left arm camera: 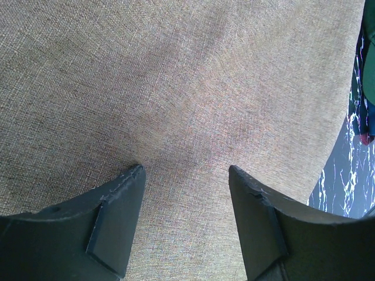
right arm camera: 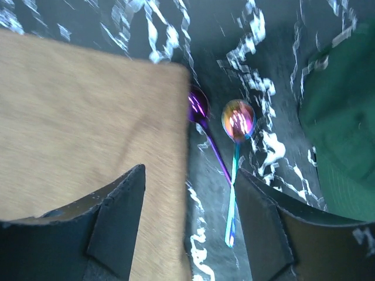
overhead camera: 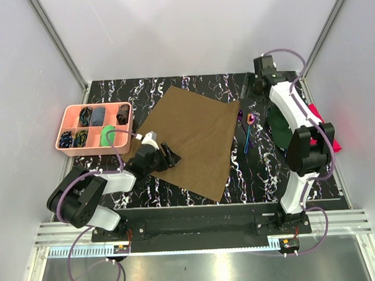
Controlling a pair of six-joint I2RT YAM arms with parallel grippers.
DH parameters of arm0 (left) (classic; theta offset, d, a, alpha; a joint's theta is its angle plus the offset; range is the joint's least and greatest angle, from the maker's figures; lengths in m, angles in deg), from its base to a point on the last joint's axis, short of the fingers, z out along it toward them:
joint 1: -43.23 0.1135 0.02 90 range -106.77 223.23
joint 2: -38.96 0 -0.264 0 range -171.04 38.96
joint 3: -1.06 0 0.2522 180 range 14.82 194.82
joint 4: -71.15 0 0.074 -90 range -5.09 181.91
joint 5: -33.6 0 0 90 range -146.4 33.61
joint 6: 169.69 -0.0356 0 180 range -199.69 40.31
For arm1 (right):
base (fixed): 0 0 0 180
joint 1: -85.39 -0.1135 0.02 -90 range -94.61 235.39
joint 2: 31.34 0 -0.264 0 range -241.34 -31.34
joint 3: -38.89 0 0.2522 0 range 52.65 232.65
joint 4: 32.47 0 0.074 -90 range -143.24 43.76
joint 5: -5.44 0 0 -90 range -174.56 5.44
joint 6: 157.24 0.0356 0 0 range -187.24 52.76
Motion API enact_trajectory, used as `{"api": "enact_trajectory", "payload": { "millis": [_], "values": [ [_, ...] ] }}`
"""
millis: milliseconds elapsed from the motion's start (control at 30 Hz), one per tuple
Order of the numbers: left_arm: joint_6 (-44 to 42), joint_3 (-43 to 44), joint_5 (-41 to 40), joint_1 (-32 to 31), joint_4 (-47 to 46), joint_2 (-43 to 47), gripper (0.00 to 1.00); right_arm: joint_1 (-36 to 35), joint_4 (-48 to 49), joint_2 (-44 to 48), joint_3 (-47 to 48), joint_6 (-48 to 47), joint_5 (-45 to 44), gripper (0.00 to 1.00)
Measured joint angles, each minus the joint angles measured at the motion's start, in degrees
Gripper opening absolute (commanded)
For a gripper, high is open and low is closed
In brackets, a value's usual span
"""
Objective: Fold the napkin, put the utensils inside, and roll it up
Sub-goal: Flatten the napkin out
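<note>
The olive-brown napkin (overhead camera: 197, 137) lies spread flat on the black marbled table (overhead camera: 264, 174). My left gripper (overhead camera: 170, 156) hovers low over its left part, open, with only cloth (left arm camera: 187, 88) showing between the fingertips (left arm camera: 132, 175). Two utensils lie just right of the napkin's right corner (right arm camera: 176, 70): a spoon with a pinkish bowl (right arm camera: 238, 119) (overhead camera: 251, 118) and a purple piece (right arm camera: 199, 105), their handles crossing. My right gripper (right arm camera: 187, 170) is above them, open and holding nothing, straddling the napkin's edge and the handles.
A dark green cap (overhead camera: 279, 127) (right arm camera: 340, 117) sits right of the utensils, with a red cloth (overhead camera: 332, 140) behind the right arm. A pink compartment tray (overhead camera: 64, 129) with small items stands at the left. White walls enclose the table.
</note>
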Motion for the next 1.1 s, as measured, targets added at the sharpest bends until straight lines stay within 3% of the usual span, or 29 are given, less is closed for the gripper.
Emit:
{"api": "enact_trajectory", "payload": {
  "millis": [100, 367, 667, 867, 1033, 1100],
  "values": [
    [-0.3, 0.3, 0.0, 0.0, 0.6, 0.0, 0.66, 0.4, 1.0, 0.1, -6.7, 0.3, 1.8, 0.69],
    [-3.1, 1.7, 0.2, 4.7, 4.0, 0.6, 0.66, 0.4, 9.4, 0.1, -29.8, 4.3, 17.4, 0.69],
    [-5.2, 1.7, 0.8, 8.2, 5.4, 1.4, 0.65, 0.0, 18.6, -5.4, -27.6, 7.3, 26.3, 0.66],
    [-6.1, 1.5, 2.0, 11.0, 5.1, 1.4, 0.65, -0.7, 20.6, -10.1, -22.5, 8.5, 28.0, 0.45],
    [-6.5, 1.3, 2.9, 11.8, 4.8, 1.3, 0.65, -1.6, 21.0, -14.3, -16.8, 9.8, 29.8, 0.07],
    [-6.6, 1.2, 3.2, 12.0, 4.6, 1.3, 0.65, -2.1, 20.9, -15.3, -14.3, 10.3, 30.0, 0.05]
  ]
}}
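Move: My open right hand hangs about 16 cm above the table. The napkin's right edge, where I'll pinch it, lies some 5 cm to its left and 3 cm nearer; the napkin's right far corner is about 5 cm ahead and 4 cm left. The purple spoon's bowl is 1 cm back and 3 cm left, the rainbow spoon's bowl 4 cm back and 3 cm right. My left fingertips already rest on the napkin directly under them, the green bundle some 29 cm left and 12 cm ahead. I drop my right hand roughly 16 cm while drawing it back some 11 cm, then sweep it low, forward and to the left, to the napkin's right edge, rolling the wrist about 30 degrees with its left side rising, and close the fingers to pinch the edge. Meanwhile my left hand, fingers still parted, keeps pressing down and drags the napkin about 6 cm left and a little forward. ##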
